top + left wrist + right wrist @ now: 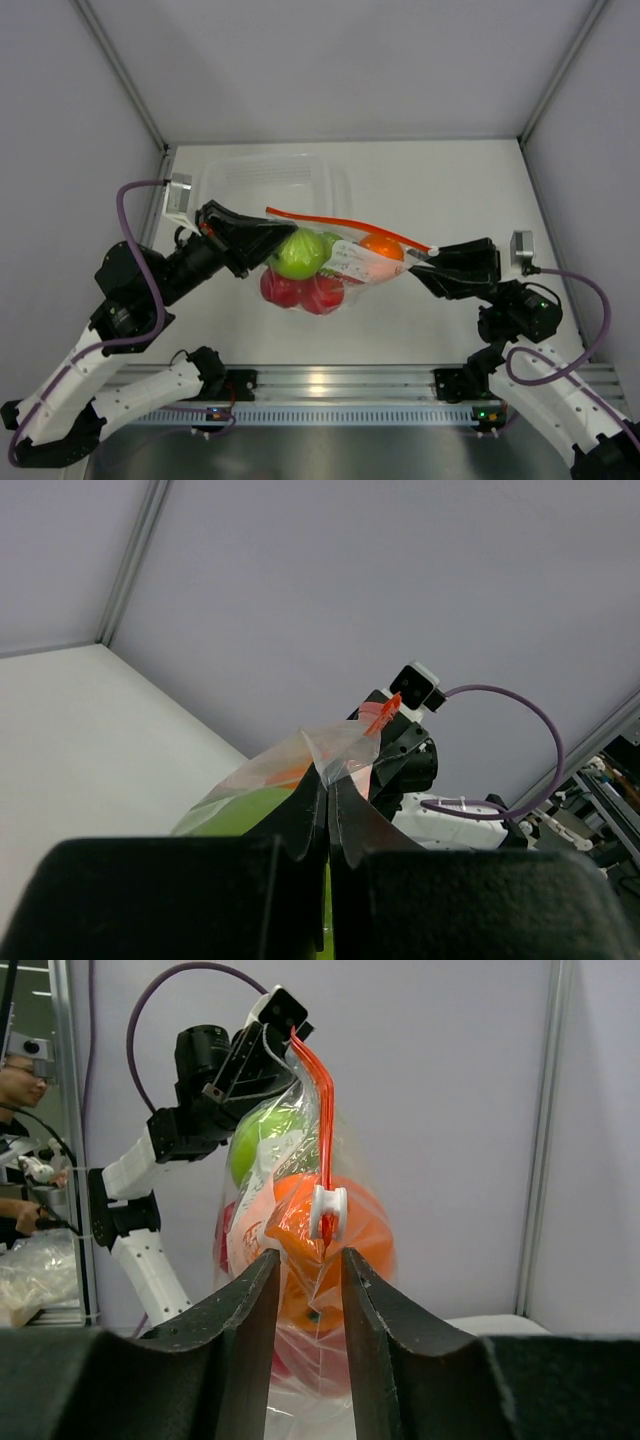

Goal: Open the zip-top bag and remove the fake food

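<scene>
The zip-top bag (345,262) hangs in the air between both arms, its orange-red zipper strip (340,222) on top. The fake food shows through the plastic: a lime green fruit (298,255), red fruits (300,290) and an orange one (381,246). My left gripper (262,245) is shut on the bag's left corner (335,752), pinching clear plastic. My right gripper (310,1255) stands open at the other end, with the bag's folded corner between its fingers. The white zipper slider (327,1210) sits just above the tips.
A clear rigid tub (270,180) stands on the white table behind the bag. Grey walls close in the left, right and back. A metal rail (330,385) carrying the arm bases runs along the near edge.
</scene>
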Robot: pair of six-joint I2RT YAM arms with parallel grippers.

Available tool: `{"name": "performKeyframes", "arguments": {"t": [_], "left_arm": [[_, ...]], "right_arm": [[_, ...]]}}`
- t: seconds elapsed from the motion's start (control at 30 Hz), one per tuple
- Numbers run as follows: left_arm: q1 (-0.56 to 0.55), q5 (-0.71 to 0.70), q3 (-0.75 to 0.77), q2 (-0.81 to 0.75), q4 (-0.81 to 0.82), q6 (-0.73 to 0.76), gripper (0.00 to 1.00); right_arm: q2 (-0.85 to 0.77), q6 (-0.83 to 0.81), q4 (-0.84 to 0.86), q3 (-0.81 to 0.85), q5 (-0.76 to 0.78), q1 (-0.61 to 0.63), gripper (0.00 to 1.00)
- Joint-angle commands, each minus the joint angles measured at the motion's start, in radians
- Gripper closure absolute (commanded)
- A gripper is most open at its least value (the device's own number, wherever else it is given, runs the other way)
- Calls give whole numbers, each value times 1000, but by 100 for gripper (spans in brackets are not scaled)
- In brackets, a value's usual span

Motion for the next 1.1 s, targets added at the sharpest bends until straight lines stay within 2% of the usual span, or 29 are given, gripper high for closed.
{"name": "performKeyframes", "arguments": {"t": [0.0,0.27,0.37,0.53,0.57,0.63,0.73,0.77,0.8,0.83,0.93,1.07], "left_arm": [[4,-23,-4,-6,100,-7,100],[4,-98,-30,-20,101,-13,100],[4,-109,-37,-17,101,-21,100],[4,-116,-36,-11,101,-32,100],[4,-121,-39,-15,101,-32,100],[4,-139,-47,-23,101,-24,100],[4,-223,-68,-40,83,11,100],[4,-301,-79,-41,33,23,100],[4,-331,-85,-41,12,39,100],[4,-348,-97,-40,2,50,100],[4,-374,-169,-37,20,65,100],[4,-400,-255,-40,58,76,100]], "right_arm": [[-15,11,95,6,-16,-16,67],[-21,83,98,19,-23,-20,64],[-1,129,127,26,-28,-22,72],[-6,121,101,36,-26,-20,84],[-7,110,87,36,-26,-20,89],[-13,94,46,45,-17,-20,91],[-36,-4,-180,106,-6,-23,100],[-36,-97,-377,137,-2,-22,100],[-32,-138,-478,168,1,-23,100],[-20,-208,-541,218,-6,-23,100],[20,-284,-733,313,-43,-22,100],[78,-578,-1128,475,-98,-22,100]]}}
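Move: The right hand, fingers parted, has the bag's slider end just beyond its tips, some 2 cm to its left, 2 cm higher and 1 cm farther out. Behind that end the orange lies about 6 cm left, 1 cm ahead and 1 cm above that hand. The left hand already pinches the bag near the zip's other end; from it the slider end is roughly 18 cm right, 1 cm ahead and 6 cm lower, and the green apple hangs 1 cm right, level in reach, 6 cm below. Easing back about 1 cm, the right hand shuts its fingers on the bag film right beside the zip slider, then swings forward some 5 cm, its fingers tipping lower. The left hand keeps its pinch on the other end and goes down and forward, about 7 cm and 6 cm, slowly at first and faster at the end, turning some 20 degrees counter-clockwise. ##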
